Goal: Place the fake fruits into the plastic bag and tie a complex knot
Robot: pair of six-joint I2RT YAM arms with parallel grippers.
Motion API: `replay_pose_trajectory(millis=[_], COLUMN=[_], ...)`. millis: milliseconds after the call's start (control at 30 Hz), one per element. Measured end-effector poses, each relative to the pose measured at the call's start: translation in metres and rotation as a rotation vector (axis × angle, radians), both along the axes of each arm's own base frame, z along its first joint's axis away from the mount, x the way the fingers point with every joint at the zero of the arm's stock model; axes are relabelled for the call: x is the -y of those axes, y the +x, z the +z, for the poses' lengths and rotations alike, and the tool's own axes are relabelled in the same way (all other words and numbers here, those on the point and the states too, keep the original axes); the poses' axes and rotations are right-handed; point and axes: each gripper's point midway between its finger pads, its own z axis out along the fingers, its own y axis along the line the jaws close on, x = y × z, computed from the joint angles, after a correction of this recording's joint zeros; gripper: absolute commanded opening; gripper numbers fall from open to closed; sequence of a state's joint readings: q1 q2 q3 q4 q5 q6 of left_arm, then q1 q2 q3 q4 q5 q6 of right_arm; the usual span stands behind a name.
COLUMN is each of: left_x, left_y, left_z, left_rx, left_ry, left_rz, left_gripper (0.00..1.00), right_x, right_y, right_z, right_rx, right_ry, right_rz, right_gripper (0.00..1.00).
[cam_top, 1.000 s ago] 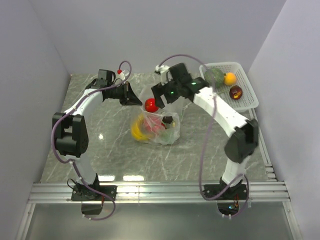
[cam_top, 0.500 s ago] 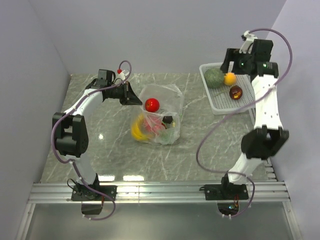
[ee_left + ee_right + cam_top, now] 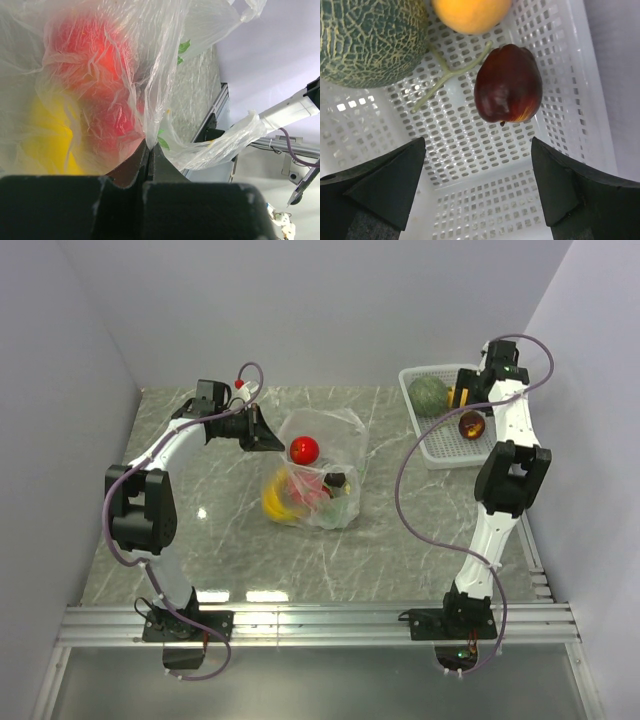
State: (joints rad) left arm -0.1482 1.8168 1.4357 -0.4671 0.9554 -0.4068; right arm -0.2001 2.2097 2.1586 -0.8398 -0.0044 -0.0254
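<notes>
The plastic bag (image 3: pixel 335 465) lies mid-table, its mouth held up on the left. My left gripper (image 3: pixel 270 437) is shut on its edge; in the left wrist view the film (image 3: pixel 150 60) runs into the closed left gripper (image 3: pixel 150 147). Inside the bag are a red ball (image 3: pixel 304 449), a yellow banana (image 3: pixel 273 500) and a magenta piece (image 3: pixel 308 490). My right gripper (image 3: pixel 477 142) hangs open over the white basket (image 3: pixel 485 200), empty. Ahead of its fingers lie a dark red fruit (image 3: pixel 508 90), an orange one (image 3: pixel 470 12) and a green melon (image 3: pixel 367 40).
The basket (image 3: pixel 440 455) stands at the back right corner, close to the right wall. Grey walls close in the table on the left, back and right. A metal rail (image 3: pixel 320 620) runs along the near edge by the arm bases.
My right arm has swung away from the bag to the basket at the far right and come down over it. The red ball stays at the bag's mouth. The left arm has not moved.
</notes>
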Motion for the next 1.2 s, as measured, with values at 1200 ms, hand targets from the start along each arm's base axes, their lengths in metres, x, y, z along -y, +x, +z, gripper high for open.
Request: replay_pose_trajectory(millis=[1200], left_x=[-0.001], left_y=[0.001], left_z=[-0.002], left_rx=[0.018], left_ry=[0.009], left_rz=[-0.009], left_gripper=[0.01], right_x=[0.037], right_y=[0.021], right_z=[-0.087], right_rx=[-0.027], right_ry=[0.006], right_rz=[-0.178], right_gripper=[0.87])
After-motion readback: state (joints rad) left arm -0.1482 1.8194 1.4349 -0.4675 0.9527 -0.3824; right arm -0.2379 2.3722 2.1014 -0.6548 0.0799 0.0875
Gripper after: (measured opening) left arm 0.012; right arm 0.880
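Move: The dark red fruit in the white basket lies about 4 cm ahead of the right hand, 4 cm to its right and some 11 cm below. Around it in the basket, the orange sits about 11 cm ahead of the hand and 1 cm right, and the green melon about 10 cm ahead and 7 cm left, both some 10 cm down. From the left hand, the dark red fruit is roughly 18 cm ahead, 44 cm right and 14 cm lower. Right hand, fingers staying wide open, sinks about 9 cm, easing right and slightly forward, onto the dark red fruit. ##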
